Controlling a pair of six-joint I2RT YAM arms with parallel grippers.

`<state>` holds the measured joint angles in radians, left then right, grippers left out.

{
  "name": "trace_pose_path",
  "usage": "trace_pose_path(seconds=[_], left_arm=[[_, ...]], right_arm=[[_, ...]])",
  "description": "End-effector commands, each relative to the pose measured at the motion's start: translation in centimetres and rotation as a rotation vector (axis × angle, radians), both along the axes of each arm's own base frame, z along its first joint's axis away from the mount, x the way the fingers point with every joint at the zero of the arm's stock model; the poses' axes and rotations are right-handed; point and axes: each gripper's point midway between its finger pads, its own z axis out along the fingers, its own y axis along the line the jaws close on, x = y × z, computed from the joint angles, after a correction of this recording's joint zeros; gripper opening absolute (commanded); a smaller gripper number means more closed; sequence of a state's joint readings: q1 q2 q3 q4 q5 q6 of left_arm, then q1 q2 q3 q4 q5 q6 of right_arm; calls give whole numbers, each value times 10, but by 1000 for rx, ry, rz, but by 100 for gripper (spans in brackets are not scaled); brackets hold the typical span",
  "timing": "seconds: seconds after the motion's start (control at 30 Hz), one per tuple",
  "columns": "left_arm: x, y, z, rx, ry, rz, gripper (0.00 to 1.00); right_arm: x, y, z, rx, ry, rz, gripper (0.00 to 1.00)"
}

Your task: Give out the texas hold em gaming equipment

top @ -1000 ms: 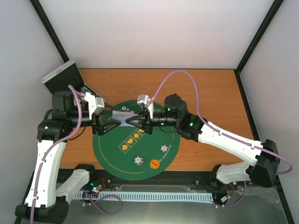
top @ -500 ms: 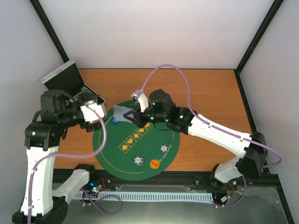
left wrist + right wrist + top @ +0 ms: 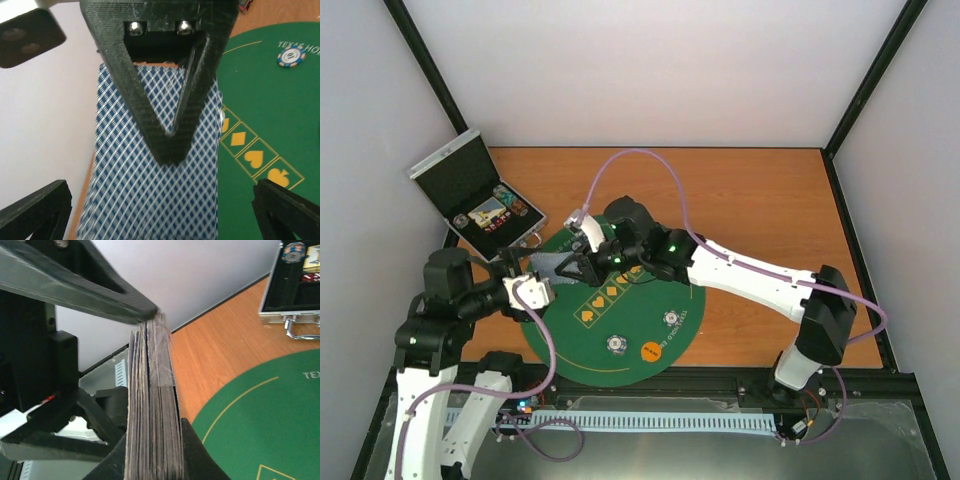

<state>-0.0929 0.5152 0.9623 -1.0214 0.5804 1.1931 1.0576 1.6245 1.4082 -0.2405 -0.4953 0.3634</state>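
The deck of blue-checked playing cards (image 3: 550, 265) hangs above the left rim of the green mat, with my right gripper (image 3: 572, 268) shut on it. In the right wrist view the deck (image 3: 152, 415) shows edge-on between the right gripper (image 3: 152, 455) jaws. My left gripper (image 3: 532, 278) stands open just near-left of the deck. Its wide-apart jaws (image 3: 159, 200) frame the card back (image 3: 155, 190) without touching it. Two patterned chips (image 3: 617, 343) (image 3: 672, 317) and an orange disc (image 3: 651, 350) lie on the mat's near part. A blue-rimmed chip (image 3: 291, 56) lies by the mat's lettering.
The round green mat (image 3: 630, 310) covers the table's near middle. An open silver case (image 3: 475, 195) with chips and cards inside stands at the far left corner, also visible in the right wrist view (image 3: 295, 290). Bare wood lies to the right and far side.
My left gripper opened wider and pulled back toward the near left. The right arm swung left with the deck in its jaws.
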Motion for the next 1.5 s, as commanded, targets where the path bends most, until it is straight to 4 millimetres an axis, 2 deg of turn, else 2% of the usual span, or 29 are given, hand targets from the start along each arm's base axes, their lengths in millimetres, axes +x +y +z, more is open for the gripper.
trace_pose_path(seconds=[0.0, 0.07, 0.27, 0.4, 0.5, 0.9, 1.13, 1.2, 1.33, 1.47], left_arm=[[-8, -11, -6, -88, 177, -25, 100], [-8, -11, -17, -97, 234, -15, 100], [11, 6, -24, 10, 85, 59, 100], [25, 13, -23, 33, 63, 111, 88], [26, 13, -18, 28, 47, 113, 82], [21, 9, -9, 27, 5, 70, 84], [28, 15, -23, 68, 59, 100, 68], [29, 15, -21, 71, 46, 101, 62], [29, 11, -18, 50, 38, 80, 59], [29, 8, -21, 14, 61, 81, 51]], right_arm=[[-15, 15, 14, 58, 17, 105, 3], [-17, 18, 10, 56, 30, 125, 3], [-19, 19, 12, 48, 28, 136, 3], [-18, 21, 14, 53, 42, 128, 3], [-16, 22, 12, 49, 75, 110, 3], [-10, 32, 10, 31, 119, 93, 3], [-8, 34, 6, 4, 103, 109, 3], [-5, 33, 3, -4, 105, 103, 3], [-1, 30, -2, -11, 119, 95, 3], [2, 27, -2, -7, 123, 91, 3]])
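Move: The card deck, already pinched flat by the right gripper, lies roughly 4 cm ahead of the open left gripper, 4 cm to its right and 2 cm lower. From the right hand point, the deck's middle is about 2 cm to the left and 1 cm down, and the left gripper some 6 cm left, 4 cm back and 1 cm up. Well below the left hand, the card row on the mat is about 3 cm ahead and 11 cm right, the chip case some 20 cm ahead and 13 cm left. Bring the left gripper down about 3 cm with its jaws wide, then forward nearly as far, straddling the deck's near end, and close in two steps to about two thirds open, one finger on each side edge. Keep the right gripper's pinch and feed the deck about 3 cm left into those jaws, tipping the right hand slightly. ##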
